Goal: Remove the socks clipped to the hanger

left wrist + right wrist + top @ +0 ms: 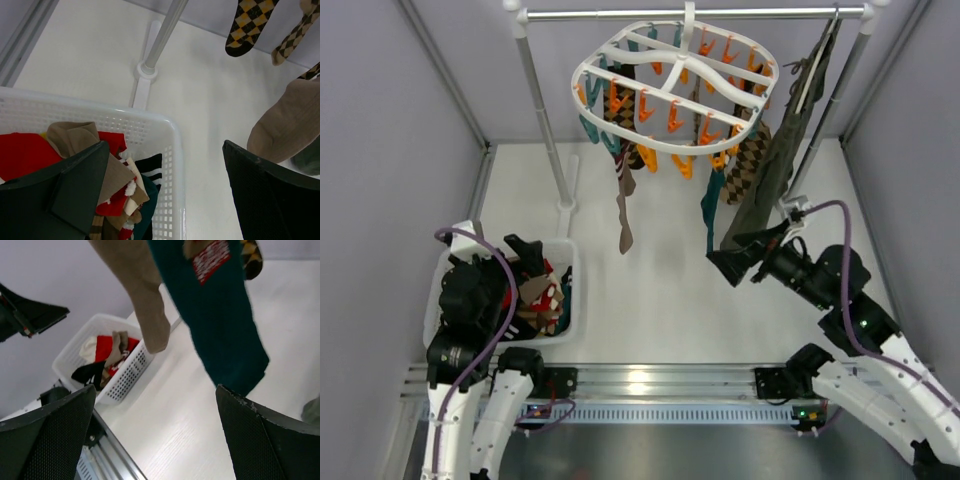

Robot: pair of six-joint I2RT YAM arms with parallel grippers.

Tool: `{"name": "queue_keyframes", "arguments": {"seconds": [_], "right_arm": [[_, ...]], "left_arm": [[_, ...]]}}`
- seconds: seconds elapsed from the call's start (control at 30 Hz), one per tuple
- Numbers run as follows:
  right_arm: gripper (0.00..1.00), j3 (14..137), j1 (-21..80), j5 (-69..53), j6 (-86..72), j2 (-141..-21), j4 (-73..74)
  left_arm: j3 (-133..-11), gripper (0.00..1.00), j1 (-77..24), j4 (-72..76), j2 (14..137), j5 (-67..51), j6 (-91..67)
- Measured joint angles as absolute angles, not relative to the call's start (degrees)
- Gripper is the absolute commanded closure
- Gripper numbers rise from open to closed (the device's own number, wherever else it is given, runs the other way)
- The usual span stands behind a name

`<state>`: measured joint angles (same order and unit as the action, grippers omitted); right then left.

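The white oval hanger (665, 143) hangs by its hook from the top rail, with orange and teal clips all over it. Several socks hang from it: a brown one (625, 205), a dark teal one (711, 205) and argyle ones (748, 160). My right gripper (732, 256) is open just below and in front of the teal sock (215, 315), well to the right of the brown sock's toe (150, 315), touching neither. My right gripper (155, 390) holds nothing. My left gripper (525, 250) is open over the basket, straddling its corner with nothing held (165, 150). Argyle toes (247, 25) hang far ahead of it.
A white perforated basket (571, 290) at the near left holds several loose socks, red, tan and dark. A large olive-green garment (782, 150) hangs at the rail's right end, next to the right gripper. The rack's left pole (545, 125) stands behind the basket. A metal rail (650, 380) runs along the near edge.
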<state>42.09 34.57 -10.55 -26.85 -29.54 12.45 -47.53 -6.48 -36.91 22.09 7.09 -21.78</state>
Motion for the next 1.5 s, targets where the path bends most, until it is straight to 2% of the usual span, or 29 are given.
{"name": "queue_keyframes", "arguments": {"seconds": [0.1, 0.3, 0.47, 0.53, 0.83, 0.97, 1.13, 1.17, 1.23, 1.27, 1.3, 1.37, 1.5], "right_arm": [[0.0, 42.61, 43.79, -6.44, -26.35, -34.65, 11.07], [0.01, 47.94, 70.65, 16.12, -18.74, -49.84, 5.21], [0.0, 50.48, 74.08, 28.08, -12.4, -64.49, -4.03], [0.03, 52.69, 73.97, 32.67, -10.02, -70.48, -6.55], [0.28, 54.22, 70.78, 42.06, -3.92, -83.0, -24.1], [0.51, 54.24, 68.88, 43.35, -1.15, -87.83, -32.27], [0.61, 54.17, 68.73, 43.46, 1.04, -93.23, -37.28], [0.69, 53.93, 68.73, 43.48, 1.37, -93.76, -38.26], [0.77, 53.89, 68.79, 43.51, 1.93, -94.45, -39.57], [0.91, 53.89, 68.86, 43.57, 2.2, -94.76, -40.36], [0.95, 53.89, 68.9, 43.64, 2.52, -95.09, -41.06], [0.99, 53.91, 69.19, 44.23, 3.18, -95.92, -42.3], [1.0, 53.91, 70.43, 45.69, 4.91, -97.27, -44.36]], "left_arm": [[-46.81, 0.01, -6.48, -36.88, 22.11, 6.35, -21.78], [-46.72, 0.02, -6.48, -36.4, 22.09, 5.15, -21.78], [-46.59, 0.02, -6.48, -36.4, 22.06, 4.69, -21.78], [-46.59, 0.01, -6.48, -36.4, 22.02, 4.43, -21.78], [-46.59, 0.01, -6.48, -36.4, 22.09, 2.76, -21.65], [-47.72, 0.02, -6.48, -36.62, 23.94, 1.65, -21.78], [-55.46, 0.01, -6.48, -36.91, 28.93, -3.42, -23.22], [-57.84, 0.01, -6.48, -36.82, 30.06, -4.71, -23.66], [-62.74, 0.02, -6.48, -36.18, 32.36, -7.77, -24.36], [-64.55, 0.01, -6.48, -35.48, 33.34, -9.23, -24.69], [-66.48, 0.01, -6.48, -34.15, 34.44, -11.16, -25.19], [-69.52, 0.02, -6.48, -32.01, 36.8, -15.16, -26.44], [-74.0, 0.01, -6.48, -28.25, 42.89, -20.51, -28.58]]}}
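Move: The right hand's target, the foot of the hanging brown striped sock, lies about 20 cm to its left, 9 cm ahead and 9 cm lower. The teal sock hangs nearer, roughly 4 cm left and 8 cm ahead, about level in height. The left black-and-gold argyle sock is some 22 cm ahead and 17 cm left, also about level. From the left hand, the brown foot is about 20 cm right, 5 cm ahead and 6 cm lower. The right fingers close on the brown sock's foot and pinch it, after the open hand swings about 20 cm left past the teal sock, dipping back first, then reaches forward and sinks 10 cm, rolling left side down and ending turned clockwise. Late on, the open left hand rises some 16 cm and moves right towards the hanger, turning clockwise. ##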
